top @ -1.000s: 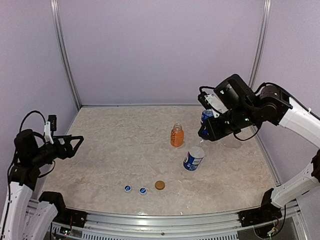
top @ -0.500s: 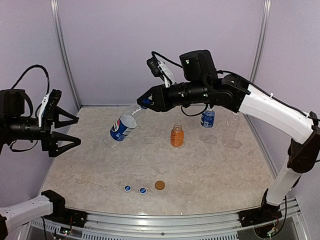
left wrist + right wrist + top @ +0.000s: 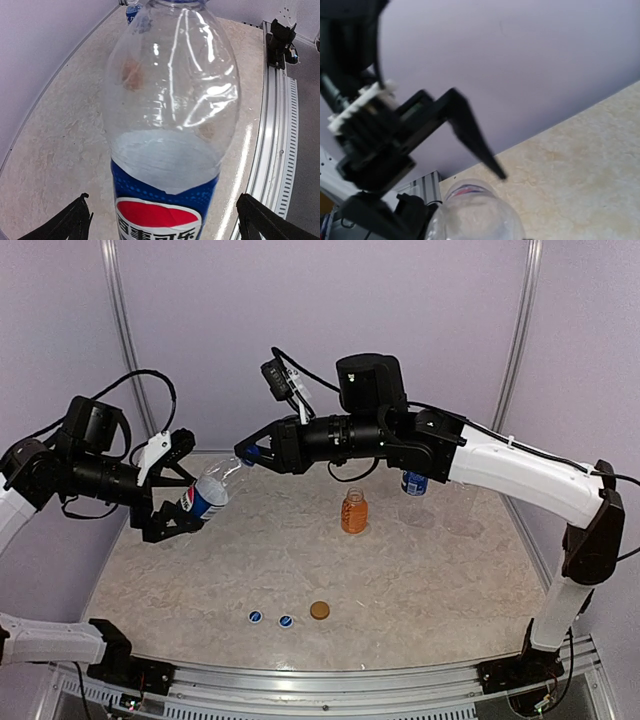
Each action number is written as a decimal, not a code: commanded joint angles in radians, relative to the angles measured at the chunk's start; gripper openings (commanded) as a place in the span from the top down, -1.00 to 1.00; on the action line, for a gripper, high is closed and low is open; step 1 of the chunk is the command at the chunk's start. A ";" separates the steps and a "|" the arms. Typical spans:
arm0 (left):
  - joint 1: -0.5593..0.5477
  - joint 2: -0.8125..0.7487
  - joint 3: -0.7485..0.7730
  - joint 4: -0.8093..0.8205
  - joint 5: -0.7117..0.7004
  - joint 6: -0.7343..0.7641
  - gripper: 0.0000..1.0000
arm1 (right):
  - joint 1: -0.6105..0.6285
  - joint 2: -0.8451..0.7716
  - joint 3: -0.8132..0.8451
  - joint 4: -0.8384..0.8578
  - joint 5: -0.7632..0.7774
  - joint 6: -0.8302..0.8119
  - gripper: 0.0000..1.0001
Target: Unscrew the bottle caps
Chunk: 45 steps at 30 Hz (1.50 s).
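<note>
A clear bottle with a blue label [image 3: 207,492] hangs tilted in the air over the table's left side. My right gripper [image 3: 252,453] is shut on its neck, where a blue cap shows. My left gripper [image 3: 188,492] is open, its fingers standing on either side of the bottle's lower end. In the left wrist view the bottle [image 3: 167,125] fills the frame between two black fingertips [image 3: 75,225], with gaps on both sides. In the right wrist view, the bottle's shoulder [image 3: 475,215] and the left gripper with both its fingers show. Two blue caps [image 3: 255,617] [image 3: 286,621] and a golden-brown cap [image 3: 319,610] lie on the table.
An orange juice bottle [image 3: 354,510] stands open at the table's middle. A second blue-labelled bottle [image 3: 415,483] and a clear bottle [image 3: 465,508] stand behind the right arm. The metal rail [image 3: 272,125] runs along the table's near edge.
My right arm swung the bottle from the table's right side across to the left. My left arm rose and came in, and its open jaws now straddle the bottle's base.
</note>
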 commanded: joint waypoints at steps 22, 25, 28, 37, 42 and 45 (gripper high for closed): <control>-0.051 0.049 0.034 -0.006 -0.005 0.048 -0.24 | 0.016 -0.087 -0.126 0.171 -0.013 0.025 1.00; -0.051 0.042 0.034 0.019 -0.018 0.034 -0.13 | 0.016 -0.081 -0.126 0.163 0.008 0.034 1.00; -0.051 0.031 0.026 0.050 -0.058 0.034 0.05 | 0.014 -0.071 -0.122 0.149 0.016 0.039 0.79; -0.079 -0.003 -0.035 0.187 -0.299 0.158 0.22 | -0.027 -0.109 -0.150 0.138 0.023 0.097 -0.91; -0.138 -0.057 -0.223 0.496 -0.587 0.396 0.28 | -0.081 -0.151 -0.272 0.300 -0.058 0.216 -0.90; -0.148 -0.060 -0.317 0.765 -0.752 0.529 0.27 | -0.081 -0.133 -0.254 0.242 -0.015 0.220 -0.85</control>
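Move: Roughly 4 cm to the right of the open left hand, 1 cm ahead and 4 cm above it, is the middle of the slanting bottle, whose blue cap is about 2 cm ahead, 11 cm right and 9 cm up. The right hand already holds that cap; the bottle's middle lies about 1 cm back, 7 cm left and 5 cm below it. The orange bottle stands 18 cm ahead of the right hand, 20 cm right and 37 cm down. Closing about halfway from wide open, the left fingers take the bottle around its label with hardly any travel, while the right hand, gripping the cap, dips slightly and then lifts. The right fingers then spread, let go of the cap and shift some 4 cm right and forward; the left hand carries the bottle about 5 cm forward, tipping up some 30 degrees. ##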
